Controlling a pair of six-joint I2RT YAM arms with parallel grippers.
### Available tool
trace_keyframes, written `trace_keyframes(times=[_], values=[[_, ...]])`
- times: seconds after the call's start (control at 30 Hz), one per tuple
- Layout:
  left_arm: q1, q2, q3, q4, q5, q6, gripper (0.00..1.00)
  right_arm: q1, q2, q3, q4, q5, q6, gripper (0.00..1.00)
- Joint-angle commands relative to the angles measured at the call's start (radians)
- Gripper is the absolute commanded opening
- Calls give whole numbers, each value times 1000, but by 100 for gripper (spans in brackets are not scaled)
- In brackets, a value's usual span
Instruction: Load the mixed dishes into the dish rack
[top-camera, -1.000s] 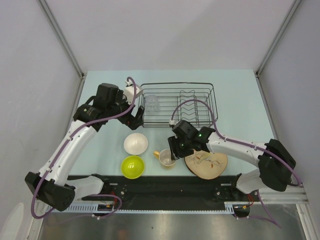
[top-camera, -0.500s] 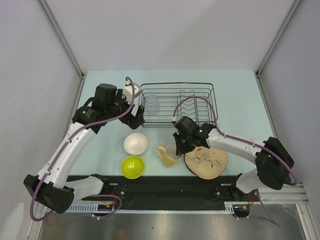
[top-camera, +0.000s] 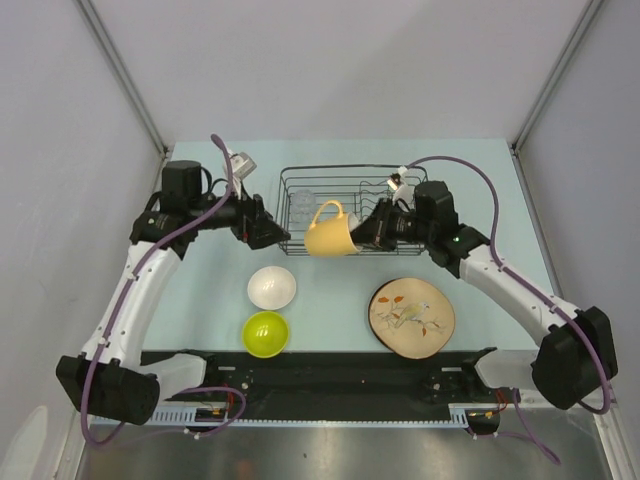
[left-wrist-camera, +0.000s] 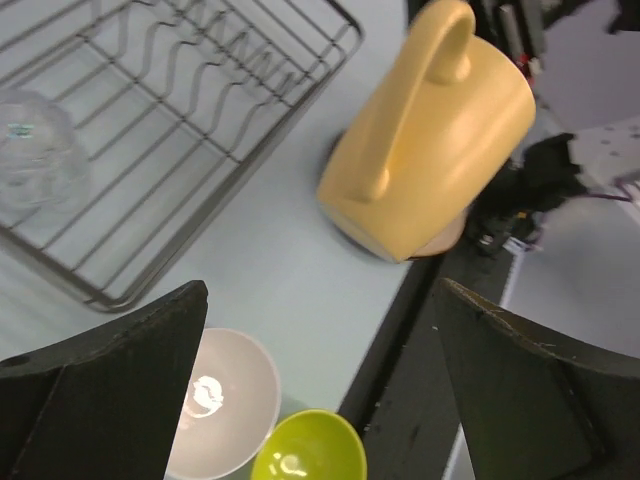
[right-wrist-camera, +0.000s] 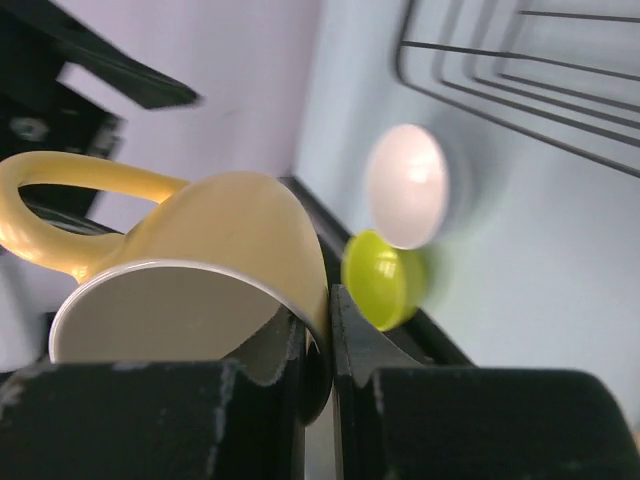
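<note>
My right gripper (top-camera: 362, 232) is shut on the rim of the yellow-orange mug (top-camera: 330, 230) and holds it tilted in the air at the front edge of the black wire dish rack (top-camera: 355, 175); the mug also shows in the right wrist view (right-wrist-camera: 200, 270) and the left wrist view (left-wrist-camera: 425, 140). My left gripper (top-camera: 277, 235) is open and empty beside the rack's left end. A clear glass (top-camera: 303, 207) stands in the rack's left part. The white bowl (top-camera: 272, 287), the lime-green bowl (top-camera: 266, 333) and the leaf-pattern plate (top-camera: 412, 317) lie on the table. The dark-rimmed plate is in view.
Grey walls enclose the table on three sides. A black rail (top-camera: 330, 372) runs along the near edge, just in front of the green bowl and the plate. The rack's upright prongs (top-camera: 385, 190) stand in its right half.
My right gripper has lifted the mug off the table and carried it up to the rack's front edge. My left arm has drawn back a little to the left.
</note>
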Motion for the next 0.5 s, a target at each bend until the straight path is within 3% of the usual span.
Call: trace_keyframes(times=[0.0,0.2,0.47], values=[[2,-10,-49,144,289,-127,100,7,37,1,465,-188,333,0],[2,5,-78,293,384,-267,100,14,105,-25,673,-203,481,0],[2,20,-95,390,389,-335,100,53,192,-54,894,-196,600,0]])
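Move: The mug, held by its rim in the right hand, has its middle about 5 cm to that hand's left, level with it. It is being taken to the left gripper's open fingers, some 15 cm left and about 4 cm higher. From the left hand the mug lies around 10 cm right and 3 cm lower. Below the right hand, the dish rack's middle is about 15 cm ahead and 2 cm right; the white bowl is 19 cm left and 3 cm back. The mug, still pinched by the rim, is carried left and up about 5 cm each way by the right hand towards the left gripper, while that wrist tips its fingers up some 20 degrees towards level. The left hand comes to meet it, rising and shifting right and back roughly 3 cm each, fingers wide open, tipping up and turning clockwise. ##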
